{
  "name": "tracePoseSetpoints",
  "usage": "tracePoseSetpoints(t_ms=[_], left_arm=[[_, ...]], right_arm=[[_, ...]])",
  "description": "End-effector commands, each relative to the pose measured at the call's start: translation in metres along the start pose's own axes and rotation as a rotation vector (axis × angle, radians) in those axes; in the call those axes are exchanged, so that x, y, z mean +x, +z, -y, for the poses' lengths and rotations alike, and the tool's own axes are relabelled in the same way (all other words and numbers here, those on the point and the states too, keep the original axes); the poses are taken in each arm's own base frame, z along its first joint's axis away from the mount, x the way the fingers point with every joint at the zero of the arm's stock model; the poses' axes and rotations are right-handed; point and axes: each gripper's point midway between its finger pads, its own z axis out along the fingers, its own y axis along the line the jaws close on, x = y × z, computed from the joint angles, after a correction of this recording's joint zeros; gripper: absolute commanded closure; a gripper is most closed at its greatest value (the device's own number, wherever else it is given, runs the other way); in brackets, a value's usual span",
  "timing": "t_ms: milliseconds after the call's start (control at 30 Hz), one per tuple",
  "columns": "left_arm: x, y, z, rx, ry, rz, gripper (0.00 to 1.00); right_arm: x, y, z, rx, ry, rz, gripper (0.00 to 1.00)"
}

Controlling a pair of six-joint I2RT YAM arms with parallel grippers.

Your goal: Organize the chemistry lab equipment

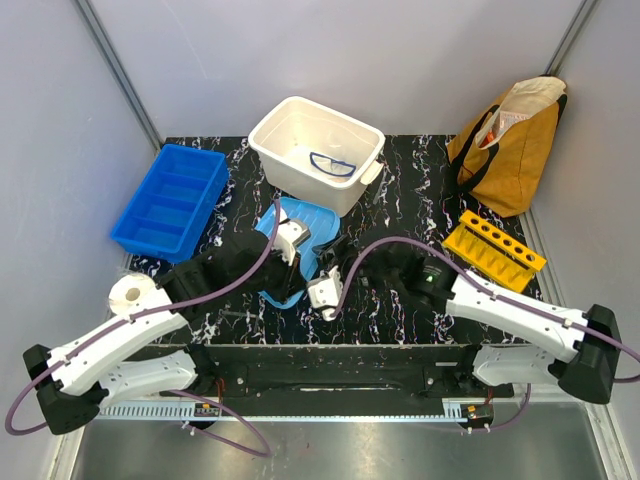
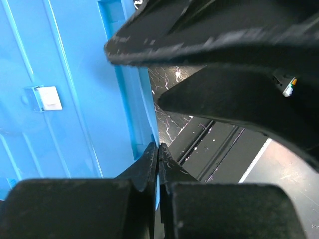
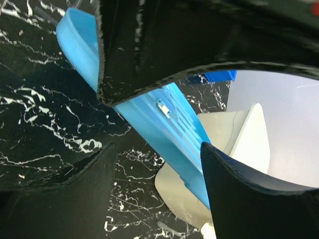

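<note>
The blue lid (image 1: 312, 216) is held tilted above the table in front of the white tub (image 1: 300, 125). My left gripper (image 1: 290, 250) is shut on the lid's rim; in the left wrist view the lid (image 2: 65, 74) fills the left side and the gripper (image 2: 158, 147) pinches its edge. My right gripper (image 1: 320, 285) is open just right of the lid, and the lid (image 3: 164, 124) runs across in front of the gripper (image 3: 158, 149). Blue-rimmed safety glasses (image 1: 332, 165) lie inside the tub. A yellow-orange rack (image 1: 495, 245) sits at the right. A thin transparent tube (image 3: 170, 229) lies on the table.
A blue divided tray (image 1: 170, 200) stands at the back left. A tan bag (image 1: 510, 140) leans at the back right. A white roll (image 1: 130, 293) sits by the left arm. The tub wall (image 3: 249, 144) is close behind the lid.
</note>
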Motion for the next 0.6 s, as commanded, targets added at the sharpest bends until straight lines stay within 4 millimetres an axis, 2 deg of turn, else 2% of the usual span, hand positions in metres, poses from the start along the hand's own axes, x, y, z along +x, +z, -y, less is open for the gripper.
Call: tracePoseSetpoints(t_ms=[0, 100, 467, 567], left_arm=[[-0.024, -0.009, 0.012, 0.055, 0.033, 0.109, 1.00], [-0.026, -0.013, 0.013, 0.058, 0.031, 0.126, 1.00], [-0.038, -0.022, 0.013, 0.044, 0.032, 0.155, 1.00], [-0.039, -0.023, 0.013, 0.041, 0.033, 0.159, 1.00]], right_arm=[[-0.002, 0.009, 0.019, 0.055, -0.140, -0.063, 0.29], [-0.001, 0.016, 0.017, 0.058, -0.184, -0.074, 0.34], [0.010, 0.031, 0.016, 0.087, -0.303, -0.115, 0.65], [0.011, 0.032, 0.008, 0.058, -0.316, -0.123, 0.68]])
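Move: My left hand already pinches the right rim of the blue lid near its close end; the lid's middle lies about 7 cm ahead of that hand, 1 cm left and slightly lower. From my open right hand, the stretch of rim to grip is roughly 2 cm ahead, 3 cm left and 2 cm down. The white bin stands some 20 cm ahead of the right hand, 3 cm left and about 12 cm lower. I slip my right hand's open fingers over the lid's rim, just ahead of where my left hand holds it, going about 2.5 cm left with some 2 cm of sinking and a little forward. Meanwhile I roll that wrist roughly 15 degrees about its fingers and close them from three-quarters open to about a third, while my left hand keeps its pinch almost in place. ##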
